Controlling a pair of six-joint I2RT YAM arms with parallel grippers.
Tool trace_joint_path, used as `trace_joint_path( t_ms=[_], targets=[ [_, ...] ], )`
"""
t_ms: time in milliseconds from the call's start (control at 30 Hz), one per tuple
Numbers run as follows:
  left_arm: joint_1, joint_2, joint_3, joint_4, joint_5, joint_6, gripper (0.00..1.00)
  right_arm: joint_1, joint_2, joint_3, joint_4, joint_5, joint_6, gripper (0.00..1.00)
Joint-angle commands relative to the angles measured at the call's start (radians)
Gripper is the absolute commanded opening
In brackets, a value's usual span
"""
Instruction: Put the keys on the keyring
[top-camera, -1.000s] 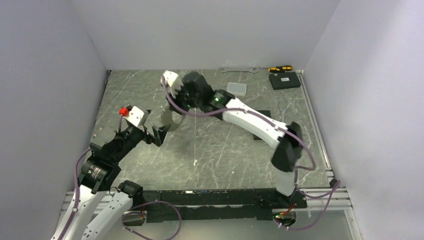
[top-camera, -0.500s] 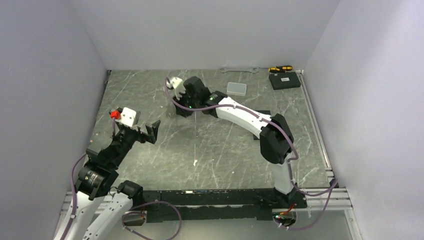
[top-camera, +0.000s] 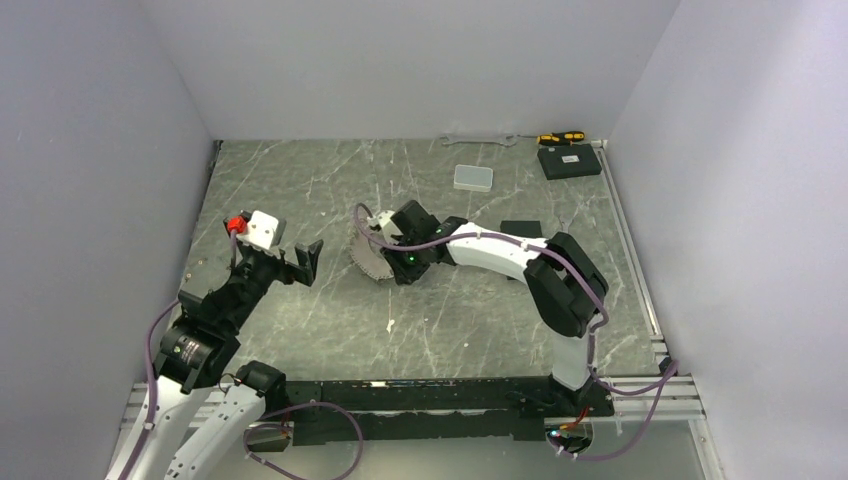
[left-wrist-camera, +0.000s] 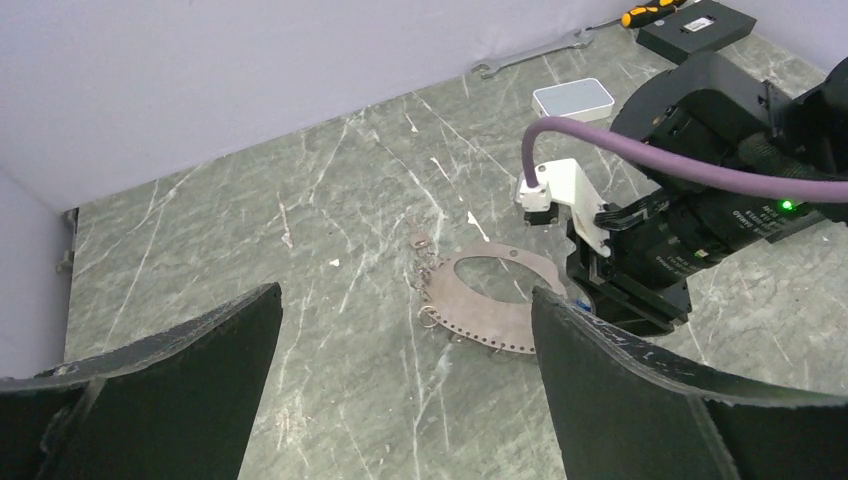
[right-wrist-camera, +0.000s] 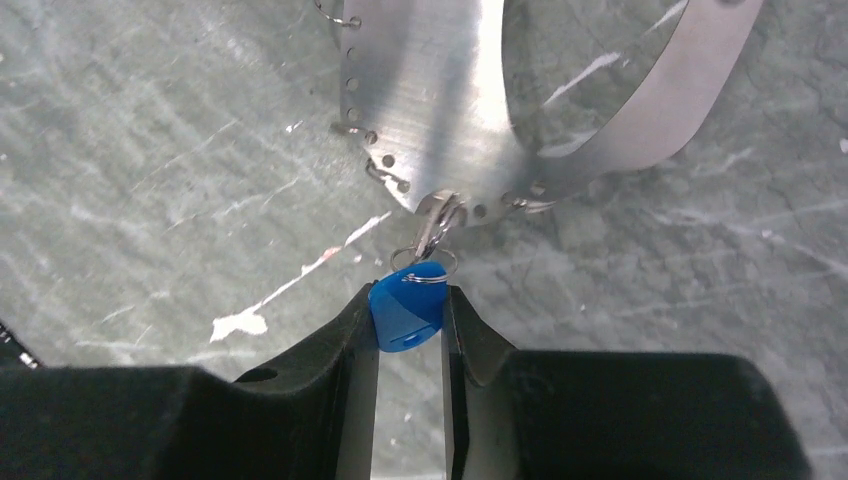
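Note:
The keyring (right-wrist-camera: 430, 110) is a flat silvery oval band with holes along its edge, lying on the marble table (top-camera: 450, 310). A blue-headed key (right-wrist-camera: 405, 315) hangs from its edge by a small clasp and split ring. My right gripper (right-wrist-camera: 408, 295) is shut on that blue head, low over the table just right of the keyring (top-camera: 366, 256). My left gripper (left-wrist-camera: 405, 293) is open and holds nothing, a little left of the keyring (left-wrist-camera: 480, 310). A small pale metal piece (left-wrist-camera: 419, 240) lies by the ring's far edge; I cannot tell if it is the plain key.
At the back are a clear box (top-camera: 473, 178), a long wrench (top-camera: 480, 140), a yellow-handled screwdriver (top-camera: 560, 137) and a black box (top-camera: 569, 161). A flat black piece (top-camera: 520, 229) lies behind the right forearm. Grey walls close in three sides.
My right arm swung from the back of the table toward the middle and came down, bringing the keyring onto the surface. My left gripper drew back slightly to the left.

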Motion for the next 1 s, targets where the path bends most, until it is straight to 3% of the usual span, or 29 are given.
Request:
trace_joint_path(
  t_ms=[0, 367, 433, 500, 633, 733, 800, 967],
  targets=[
    [0.006, 0.000, 0.001, 0.017, -0.009, 0.017, 0.98, -0.003, -0.044, 0.009, -0.082, -0.013, 0.006, 0.00],
    [0.005, 0.010, 0.000, 0.013, -0.013, 0.015, 0.98, -0.003, -0.055, -0.046, -0.181, 0.022, 0.006, 0.03],
    [0.005, 0.009, 0.000, 0.012, -0.014, 0.017, 0.98, -0.003, -0.068, -0.073, -0.177, 0.033, 0.006, 0.13],
    [0.006, 0.009, 0.000, 0.013, -0.016, 0.017, 0.98, -0.003, -0.072, -0.092, -0.174, 0.049, 0.007, 0.34],
    [0.005, 0.009, -0.001, 0.013, -0.021, 0.017, 0.98, -0.009, -0.101, -0.116, -0.162, 0.084, 0.029, 0.54],
    [0.005, 0.012, -0.001, 0.012, -0.023, 0.018, 0.98, -0.016, -0.148, -0.122, -0.154, 0.119, 0.040, 0.86],
    [0.006, 0.016, -0.001, 0.012, -0.024, 0.018, 0.98, -0.022, -0.183, -0.125, -0.143, 0.146, 0.040, 0.91],
    [0.005, 0.018, 0.002, 0.006, -0.028, 0.022, 0.98, -0.025, -0.287, -0.163, -0.038, 0.167, 0.046, 0.92]
  ],
)
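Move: The blue key tag is already in the right fingers; the bare table spot it is taken to lies about 4 cm back, 5 cm right and 4 cm below that hand. The tag's keyring plate is centred some 6 cm ahead and 4 cm left, 3 cm lower; a white table mark sits 9 cm back and 1 cm left, and the black box 6 cm ahead and 27 cm right. From the left hand the spot is level, about 19 cm right and 31 cm below. The blue tag, still pinched in the right fingers, is drawn right and back towards the bare table, some 6 cm in all, while the hand sinks about 3 cm and tilts roughly 10 degrees. There the fingers spread wide and let go of it, and the hand lifts off about 4 cm, drifting a little farther right and forward. ##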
